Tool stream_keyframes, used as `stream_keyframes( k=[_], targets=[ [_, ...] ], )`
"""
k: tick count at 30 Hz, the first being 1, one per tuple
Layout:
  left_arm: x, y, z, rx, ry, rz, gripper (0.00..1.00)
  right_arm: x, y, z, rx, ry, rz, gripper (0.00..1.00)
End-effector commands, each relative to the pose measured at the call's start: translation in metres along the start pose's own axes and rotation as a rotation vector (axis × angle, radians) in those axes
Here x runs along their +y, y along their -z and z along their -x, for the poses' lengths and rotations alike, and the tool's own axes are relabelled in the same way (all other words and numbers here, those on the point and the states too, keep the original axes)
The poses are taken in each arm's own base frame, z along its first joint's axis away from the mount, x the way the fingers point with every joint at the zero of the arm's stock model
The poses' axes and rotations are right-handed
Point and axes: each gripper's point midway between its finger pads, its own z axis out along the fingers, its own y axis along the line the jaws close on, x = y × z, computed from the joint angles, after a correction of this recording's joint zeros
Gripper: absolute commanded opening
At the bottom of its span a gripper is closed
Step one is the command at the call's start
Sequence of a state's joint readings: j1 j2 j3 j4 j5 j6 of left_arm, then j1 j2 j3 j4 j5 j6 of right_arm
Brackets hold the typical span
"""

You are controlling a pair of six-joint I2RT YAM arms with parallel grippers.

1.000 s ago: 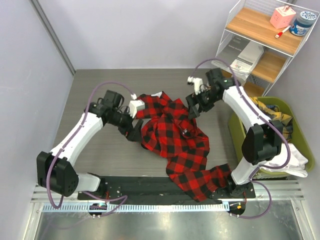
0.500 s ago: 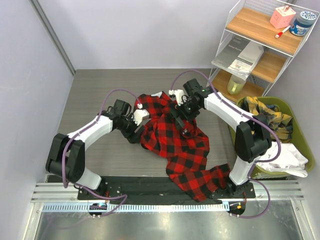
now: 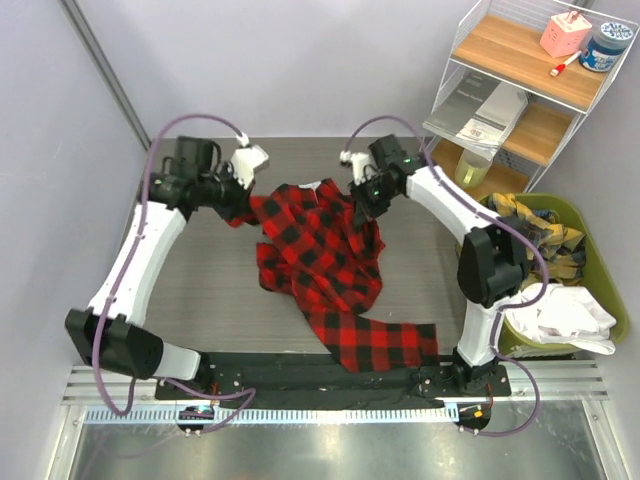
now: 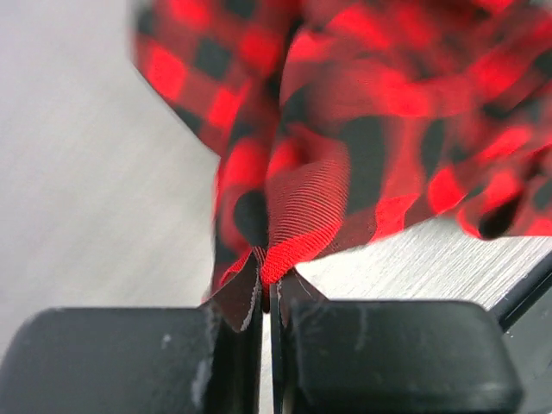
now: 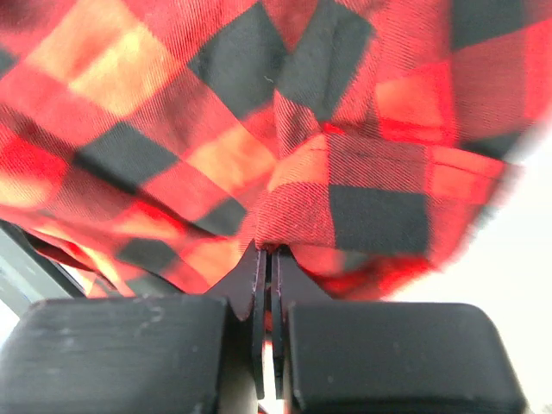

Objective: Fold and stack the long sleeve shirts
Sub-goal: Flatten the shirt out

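Note:
A red-and-black checked long sleeve shirt [image 3: 320, 260] hangs between my two grippers over the grey table, its lower part trailing toward the near edge. My left gripper [image 3: 238, 205] is shut on the shirt's left edge; in the left wrist view the cloth [image 4: 310, 172] is pinched at my left gripper [image 4: 267, 280]. My right gripper [image 3: 362, 203] is shut on the shirt's upper right part; the right wrist view shows a fold of the shirt [image 5: 293, 207] caught at my right gripper [image 5: 269, 254]. A white bit shows at the collar [image 3: 310, 187].
A green bin [image 3: 600, 290] at the right holds a yellow plaid garment [image 3: 530, 225] and a white one [image 3: 560, 315]. A wire shelf unit [image 3: 520, 90] stands at the back right with a pink item and a jar. A black base strip [image 3: 330, 375] runs along the near edge.
Both grippers closed on the shirt and moved toward the back of the table, the left arm swinging left. The shirt got lifted and stretched, its lower part dragged away from the near right.

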State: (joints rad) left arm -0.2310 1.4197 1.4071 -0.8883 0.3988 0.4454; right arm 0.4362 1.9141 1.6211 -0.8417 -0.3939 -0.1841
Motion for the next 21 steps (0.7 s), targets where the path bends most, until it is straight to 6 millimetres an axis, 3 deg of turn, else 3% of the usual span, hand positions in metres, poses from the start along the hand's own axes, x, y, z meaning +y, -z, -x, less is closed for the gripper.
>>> stream_keyframes(
  k=[1, 2, 3, 4, 5, 6, 8, 9, 10, 12, 13, 16, 17, 19, 20, 21],
  targets=[
    [-0.032, 0.086, 0.046, -0.104, -0.183, -0.018, 0.00, -0.015, 0.088, 0.042, -0.223, -0.015, -0.023, 0.01],
    [-0.057, 0.088, 0.055, -0.104, -0.249, -0.078, 0.00, -0.022, 0.091, 0.033, -0.206, -0.029, -0.039, 0.01],
    [-0.079, 0.096, 0.051, -0.068, -0.279, -0.131, 0.00, -0.028, 0.097, 0.021, -0.185, -0.043, -0.055, 0.01],
    [-0.099, 0.092, 0.046, -0.041, -0.310, -0.183, 0.00, -0.046, 0.103, 0.009, -0.171, -0.061, -0.081, 0.01],
    [-0.139, 0.086, 0.040, -0.009, -0.396, -0.277, 0.00, -0.056, 0.099, -0.008, -0.130, -0.080, -0.098, 0.01],
    [-0.160, 0.073, 0.016, 0.070, -0.402, -0.346, 0.00, -0.063, 0.100, -0.017, -0.112, -0.094, -0.113, 0.01],
    [-0.197, 0.063, -0.012, 0.146, -0.431, -0.475, 0.00, -0.079, 0.098, -0.034, -0.072, -0.089, -0.158, 0.01],
    [-0.206, 0.058, -0.028, 0.191, -0.427, -0.524, 0.00, -0.083, 0.098, -0.036, -0.063, -0.085, -0.173, 0.01],
    [-0.210, 0.054, -0.053, 0.270, -0.412, -0.565, 0.00, -0.086, 0.096, -0.038, -0.054, -0.081, -0.178, 0.01],
    [-0.216, 0.054, -0.076, 0.341, -0.409, -0.621, 0.01, -0.089, 0.097, -0.037, -0.048, -0.083, -0.199, 0.01],
    [-0.219, 0.060, -0.096, 0.419, -0.390, -0.660, 0.03, -0.091, 0.096, -0.039, -0.041, -0.089, -0.202, 0.01],
    [-0.213, 0.064, -0.121, 0.494, -0.400, -0.663, 0.08, -0.093, 0.097, -0.046, -0.007, -0.078, -0.212, 0.01],
    [-0.208, 0.065, -0.125, 0.495, -0.431, -0.661, 0.16, -0.091, 0.097, -0.052, 0.016, -0.067, -0.207, 0.01],
    [-0.201, 0.069, -0.127, 0.493, -0.446, -0.652, 0.23, -0.087, 0.097, -0.060, 0.040, -0.054, -0.189, 0.01],
    [-0.190, 0.068, -0.117, 0.452, -0.407, -0.622, 0.37, -0.083, 0.095, -0.071, 0.069, -0.043, -0.171, 0.01],
    [-0.183, 0.067, -0.108, 0.415, -0.362, -0.609, 0.44, -0.078, 0.093, -0.078, 0.087, -0.032, -0.150, 0.01]
  ],
)
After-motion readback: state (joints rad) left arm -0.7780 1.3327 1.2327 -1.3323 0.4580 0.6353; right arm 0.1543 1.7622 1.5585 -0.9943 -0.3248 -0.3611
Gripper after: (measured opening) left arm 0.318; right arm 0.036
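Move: Some 17 cm above the table, the left hand already grips the shirt's left part; the spot by the table's near edge where it takes this lies about 22 cm back and 6 cm right. The shirt's middle is 6 cm back, 16 cm right of this hand. From the right hand, also gripping shirt and about 6 cm up, the bare table it heads for is 14 cm right; the trailing sleeve lies 28 cm back, 4 cm right, the green bin 12 cm back, 33 cm right. Flinging the gripped cloth up about 12 cm, the left hand then sweeps it back over 20 cm and somewhat right, sinking towards the table's near edge, turning some 40 degrees clockwise, and opens partway to let go. The right hand keeps its pinch and pulls its part of the shirt about 13 cm right towards the bin, arcing up and settling slightly above its starting height. ##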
